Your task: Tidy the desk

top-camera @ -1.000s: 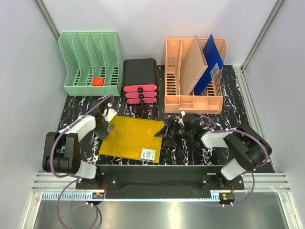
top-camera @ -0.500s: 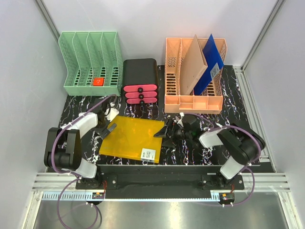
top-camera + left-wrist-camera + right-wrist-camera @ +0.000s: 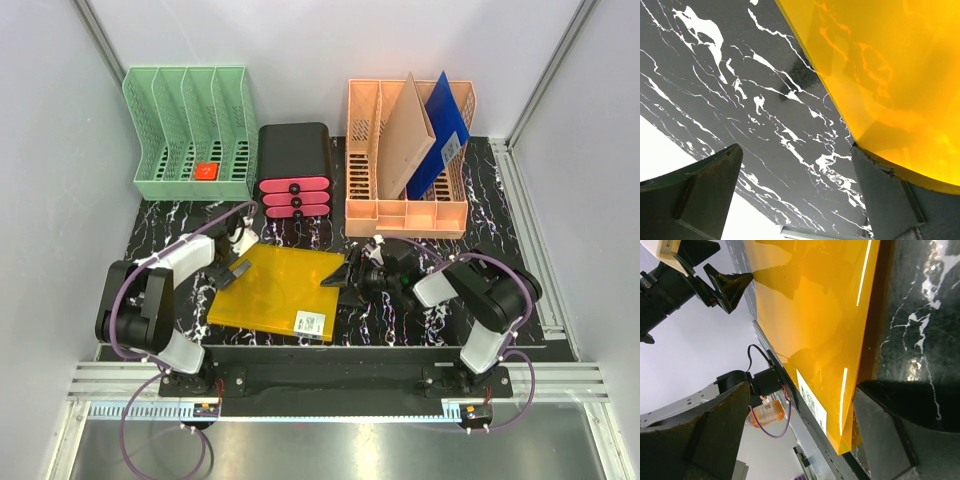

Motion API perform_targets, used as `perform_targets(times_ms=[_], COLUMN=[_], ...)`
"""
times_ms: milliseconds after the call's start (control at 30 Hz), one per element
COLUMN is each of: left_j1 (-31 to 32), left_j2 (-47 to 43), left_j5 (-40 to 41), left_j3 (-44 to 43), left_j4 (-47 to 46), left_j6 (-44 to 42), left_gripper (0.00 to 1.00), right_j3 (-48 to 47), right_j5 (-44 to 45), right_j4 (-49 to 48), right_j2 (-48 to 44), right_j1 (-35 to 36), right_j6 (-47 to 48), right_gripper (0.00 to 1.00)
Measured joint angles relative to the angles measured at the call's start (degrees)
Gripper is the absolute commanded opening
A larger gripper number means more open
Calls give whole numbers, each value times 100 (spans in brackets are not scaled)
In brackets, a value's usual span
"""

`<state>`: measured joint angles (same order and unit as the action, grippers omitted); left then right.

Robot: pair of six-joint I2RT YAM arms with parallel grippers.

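Observation:
A translucent yellow folder (image 3: 275, 288) lies flat on the black marble-veined desk (image 3: 160, 228), near its front edge. My left gripper (image 3: 233, 270) is at the folder's left edge. It is open, and in the left wrist view the folder (image 3: 890, 75) rests against the right finger (image 3: 890, 200) while bare desk (image 3: 765, 100) fills the gap of the gripper (image 3: 795, 195). My right gripper (image 3: 346, 275) is open at the folder's right edge. In the right wrist view the folder's edge (image 3: 830, 340) runs between the wide-apart fingers of the gripper (image 3: 800, 435).
A green file rack (image 3: 190, 130) with a small red item (image 3: 207, 171) stands at the back left. A black drawer unit with pink drawers (image 3: 295, 170) is in the middle. A peach rack (image 3: 370, 160) at the back right holds a tan folder (image 3: 410, 135) and a blue one (image 3: 442, 125).
The left gripper has moved right up to the folder's left edge. The right gripper has stayed at the folder's right edge. The folder has not moved.

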<state>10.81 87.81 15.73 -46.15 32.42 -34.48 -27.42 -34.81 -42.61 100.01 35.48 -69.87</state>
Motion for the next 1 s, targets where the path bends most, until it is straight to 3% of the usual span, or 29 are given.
perform_targets(times_ms=[500, 667, 800, 933, 967, 1000], left_j1=[369, 372, 391, 511, 551, 579], left_j2=[81, 81, 59, 33, 33, 33], left_j5=[192, 181, 149, -116, -155, -223], left_j3=[-37, -46, -79, -140, -151, -170], left_j4=[-20, -13, 24, 118, 140, 177], left_j6=[46, 48, 96, 254, 280, 317], left_gripper=[99, 99, 99, 99, 99, 99], right_j3=[-645, -820, -901, -1161, -1250, -1390], right_j5=[-234, -262, -264, -155, -109, -61], right_j4=[-1502, -1405, -820, 684, 1019, 1458], right_j2=[216, 133, 59, -332, -457, -605], right_j1=[190, 269, 313, 391, 396, 398], right_j6=[-846, -807, -562, 66, 234, 422], right_gripper=[77, 64, 54, 44, 39, 25])
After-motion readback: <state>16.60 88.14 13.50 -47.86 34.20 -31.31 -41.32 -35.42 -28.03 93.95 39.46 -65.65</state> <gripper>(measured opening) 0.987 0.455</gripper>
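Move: The yellow folder lies flat, its middle about 15 cm left of the right hand and 2 cm nearer the base, some 3 cm lower; its right edge is already at that hand's open fingers. From the left hand, the folder's middle is some 13 cm right and 4 cm back. From the right hand, the drawer box stands about 27 cm ahead and 11 cm left, the orange rack some 28 cm ahead and 16 cm right. Up and to the left goes the right hand, raising the folder's right side: it climbs about 8 cm, dips slightly and lifts again, fingertips tipping up some 15 degrees and easing back while the fingers narrow to about half open around the edge. The left hand stays low and wide open, one finger still against the folder's left edge, pushing it roughly 4 cm to the right in two steps. ##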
